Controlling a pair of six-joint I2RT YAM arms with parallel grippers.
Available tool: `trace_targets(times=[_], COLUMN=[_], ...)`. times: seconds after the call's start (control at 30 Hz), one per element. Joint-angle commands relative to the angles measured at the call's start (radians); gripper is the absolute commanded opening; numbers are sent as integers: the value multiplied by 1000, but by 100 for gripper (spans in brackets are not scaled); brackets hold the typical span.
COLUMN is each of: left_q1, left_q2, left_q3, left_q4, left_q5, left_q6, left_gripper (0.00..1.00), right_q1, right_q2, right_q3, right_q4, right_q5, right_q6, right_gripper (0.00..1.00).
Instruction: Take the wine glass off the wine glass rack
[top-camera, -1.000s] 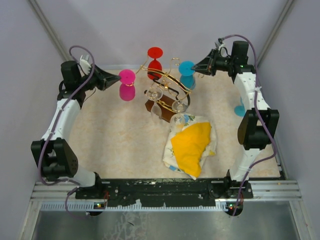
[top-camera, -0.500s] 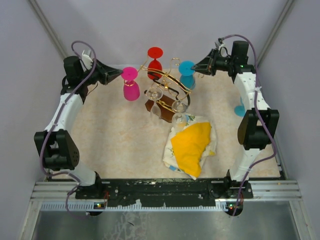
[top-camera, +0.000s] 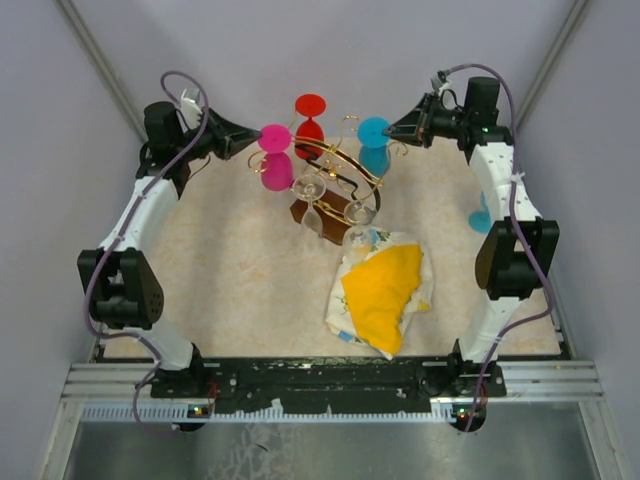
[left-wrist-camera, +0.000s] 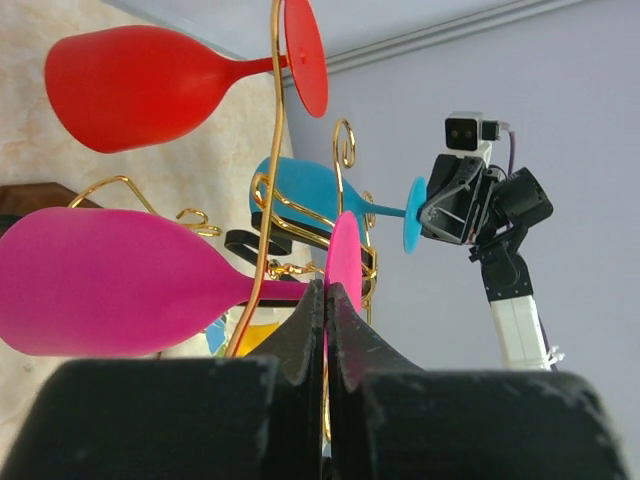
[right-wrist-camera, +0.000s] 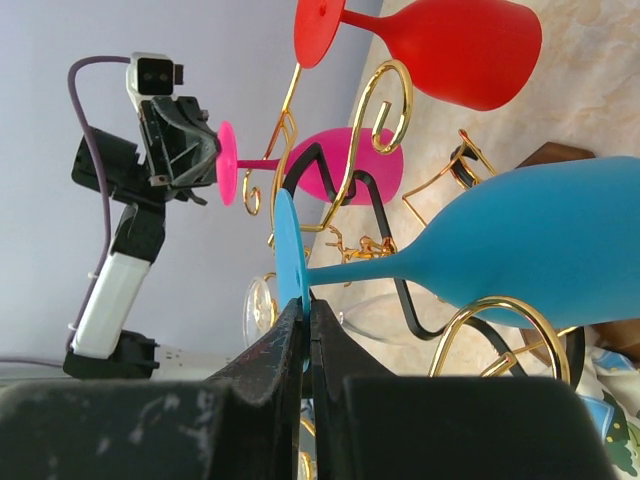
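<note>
The gold wire wine glass rack (top-camera: 338, 160) stands on its dark wooden base (top-camera: 322, 210) at the back middle. My left gripper (top-camera: 261, 140) is shut on the foot of a pink wine glass (top-camera: 277, 170), held bowl down at the rack's left side. In the left wrist view the pink foot (left-wrist-camera: 346, 262) sits between my shut fingers (left-wrist-camera: 312, 310) and a gold arm crosses the stem. My right gripper (top-camera: 391, 132) is shut on the foot of a blue wine glass (top-camera: 376, 158); its foot (right-wrist-camera: 288, 245) is pinched at my right gripper (right-wrist-camera: 308, 308). A red wine glass (top-camera: 310, 120) hangs on the rack's far side.
Two clear glasses (top-camera: 309, 190) (top-camera: 358, 214) hang low on the rack's front. A yellow and floral cloth (top-camera: 385, 288) lies in front of the rack. Another blue object (top-camera: 481, 216) stands by the right arm. Grey walls close the back and sides.
My left gripper has carried the pink glass right and toward the back, up to the rack's left arm. The right gripper and the blue glass have stayed still.
</note>
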Motion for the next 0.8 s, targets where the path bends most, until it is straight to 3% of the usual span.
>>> trace_targets(times=[0.0,0.43,0.77], left_q1=[-21,-33,-30], left_q2=[-9,-173,-328], left_q3=[28,-119,-165], left_q4=[46,52,-134], left_q5=[12,44,21], left_q6=[-14,-37,81], left_gripper=[0,0,0], right_q1=[-7,-2,-31], right_q2=[-43,-60,-37], right_q3=[55,105,182], right_q4=[33,42,-30], right_q5=[-30,-41,94], right_q6=[17,62,-10], right_gripper=[4,4,0])
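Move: The left hand already holds the pink glass by its foot; the glass's middle is about 3 cm right, 2 cm ahead and 9 cm below. The red glass is some 8 cm ahead, 10 cm right and 10 cm below that hand, the near clear glass 8 cm back, 9 cm right and 12 cm down. The right hand is already at the blue glass's foot, its middle roughly 3 cm left, 1 cm ahead and 9 cm below; the red glass is 16 cm left of this hand, 7 cm ahead and 10 cm lower. Back and then also up goes the left hand after a slight drift right, about 8 cm back and 4 cm up, drawing the pink glass away from the red one with its pinch on the foot kept. The right hand waits, then lifts the blue glass nearly 3 cm almost straight up, its nearly shut fingers tightening on the rim of the foot. ##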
